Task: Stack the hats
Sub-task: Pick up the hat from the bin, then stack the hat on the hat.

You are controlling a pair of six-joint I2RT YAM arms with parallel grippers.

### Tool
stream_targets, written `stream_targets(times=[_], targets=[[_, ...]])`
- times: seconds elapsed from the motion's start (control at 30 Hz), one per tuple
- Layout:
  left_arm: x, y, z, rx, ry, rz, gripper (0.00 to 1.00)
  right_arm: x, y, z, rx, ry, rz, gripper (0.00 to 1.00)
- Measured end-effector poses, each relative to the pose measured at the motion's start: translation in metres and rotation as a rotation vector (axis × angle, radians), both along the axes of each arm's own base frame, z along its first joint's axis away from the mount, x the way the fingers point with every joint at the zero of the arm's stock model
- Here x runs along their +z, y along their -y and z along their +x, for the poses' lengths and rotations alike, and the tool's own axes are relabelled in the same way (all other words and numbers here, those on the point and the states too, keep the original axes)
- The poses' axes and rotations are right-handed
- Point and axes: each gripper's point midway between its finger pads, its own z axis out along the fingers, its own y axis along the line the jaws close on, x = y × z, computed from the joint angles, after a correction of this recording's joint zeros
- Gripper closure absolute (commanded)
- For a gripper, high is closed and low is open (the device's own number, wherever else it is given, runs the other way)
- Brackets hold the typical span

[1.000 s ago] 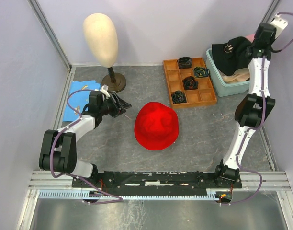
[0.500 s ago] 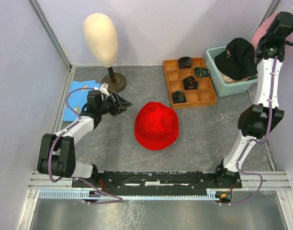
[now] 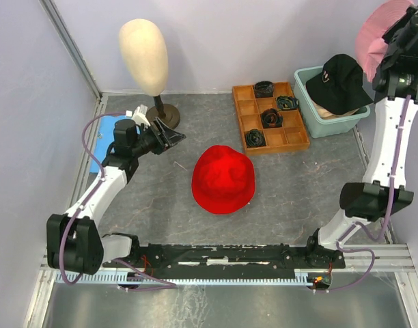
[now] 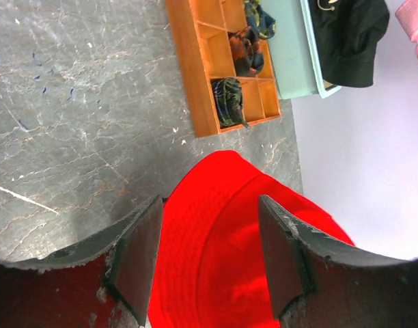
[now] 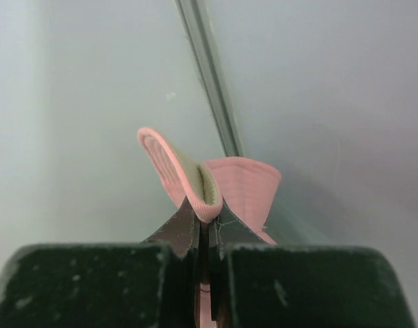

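Observation:
A red bucket hat (image 3: 223, 179) lies crown up in the middle of the table, and it fills the space beyond my left fingers (image 4: 243, 253). My left gripper (image 3: 169, 137) hangs open and empty to its left, apart from it (image 4: 209, 263). High at the back right, my right gripper (image 3: 395, 42) is shut on the folded brim of a pink hat (image 3: 374, 31); the wrist view shows the brim pinched between the pads (image 5: 209, 219). A black cap with a pale logo (image 3: 340, 80) rests on a beige hat (image 3: 332, 111) in the teal tub (image 3: 309, 102).
A wooden compartment tray (image 3: 269, 117) with dark coiled items sits left of the tub. A cream mannequin head on a brown stand (image 3: 144, 55) is at the back left. A blue cloth (image 3: 105, 140) lies under my left arm. Walls close both sides.
My right arm has risen from the tub with the pink hat, leaving the black cap uncovered on the tub. My left arm has lifted and drawn back slightly.

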Motion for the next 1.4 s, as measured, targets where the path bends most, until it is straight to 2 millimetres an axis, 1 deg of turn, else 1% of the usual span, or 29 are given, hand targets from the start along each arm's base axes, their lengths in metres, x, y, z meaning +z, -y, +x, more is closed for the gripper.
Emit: stream_targets(times=[0.1,0.17,0.23,0.3,0.37,0.47,0.57,0.6,0.63,0.73,0.83,0.87,0.9,0.97,1.07,1.13,1.2,1.27,1.4], targets=[[0.013,0.0,-0.002,0.0,0.028,-0.004,0.35,0.025,-0.014,-0.022,0.042,0.06,0.02,1.0],[0.022,0.0,-0.002,-0.001,0.043,-0.006,0.34,0.036,-0.023,-0.034,0.08,0.09,0.041,1.0],[0.034,0.0,0.0,-0.003,0.064,-0.008,0.33,0.042,-0.035,-0.042,0.131,0.104,0.074,1.0],[0.05,0.001,0.003,-0.011,0.099,-0.008,0.32,0.043,-0.049,-0.046,0.196,0.104,0.116,1.0],[0.072,0.003,0.005,-0.027,0.153,-0.01,0.32,0.038,-0.065,-0.047,0.279,0.092,0.176,1.0],[0.111,0.007,0.006,-0.064,0.256,-0.014,0.3,0.026,-0.093,-0.045,0.417,0.063,0.282,1.0],[0.147,0.012,0.004,-0.104,0.36,-0.013,0.29,0.002,-0.124,-0.047,0.546,0.012,0.402,1.0],[0.159,0.014,0.002,-0.122,0.392,-0.012,0.29,-0.004,-0.131,-0.048,0.574,-0.004,0.43,1.0],[0.171,0.017,0.0,-0.137,0.425,-0.012,0.28,-0.013,-0.144,-0.049,0.617,-0.027,0.47,1.0],[0.203,0.028,-0.002,-0.185,0.507,-0.02,0.26,-0.027,-0.175,-0.055,0.715,-0.071,0.554,1.0],[0.222,0.045,0.0,-0.247,0.564,-0.022,0.24,-0.034,-0.206,-0.064,0.816,-0.11,0.623,1.0],[0.226,0.052,0.002,-0.271,0.577,-0.024,0.23,-0.034,-0.217,-0.068,0.852,-0.122,0.641,1.0],[0.229,0.06,0.004,-0.298,0.587,-0.026,0.2,-0.034,-0.226,-0.072,0.888,-0.132,0.657,1.0],[0.232,0.078,0.01,-0.348,0.598,-0.024,0.17,-0.031,-0.243,-0.082,0.958,-0.147,0.688,1.0],[0.227,0.105,0.019,-0.426,0.599,-0.003,0.14,-0.022,-0.263,-0.098,1.053,-0.16,0.733,1.0],[0.219,0.119,0.022,-0.465,0.588,0.02,0.11,-0.017,-0.272,-0.109,1.106,-0.168,0.764,1.0],[0.21,0.127,0.02,-0.499,0.578,0.034,0.1,-0.013,-0.278,-0.118,1.145,-0.174,0.788,1.0],[0.207,0.13,0.016,-0.524,0.579,0.041,0.09,-0.011,-0.284,-0.128,1.184,-0.183,0.814,1.0],[0.22,0.13,0.012,-0.545,0.626,0.046,0.07,-0.019,-0.292,-0.142,1.224,-0.221,0.874,1.0]])
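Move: High out to the right, the right hand keeps hold of the pink hat; the red hat it is bound for lies about 48 cm left, 20 cm back and 43 cm below. The bin is some 9 cm ahead, 10 cm left and 45 cm down. From the empty left hand, the pink hat is about 58 cm right, 10 cm ahead and 27 cm up; the head stand is 17 cm ahead, 5 cm left, about level. Swinging about 29 cm left and 14 cm back after a brief small rise, the right hand carries the pinched pink hat towards the red hat, turning some 70 degrees counter-clockwise with its left side rolling up. The left hand climbs about 22 cm, then goes 13 cm right towards the pink brim, tipping up, turning clockwise and opening wider. ##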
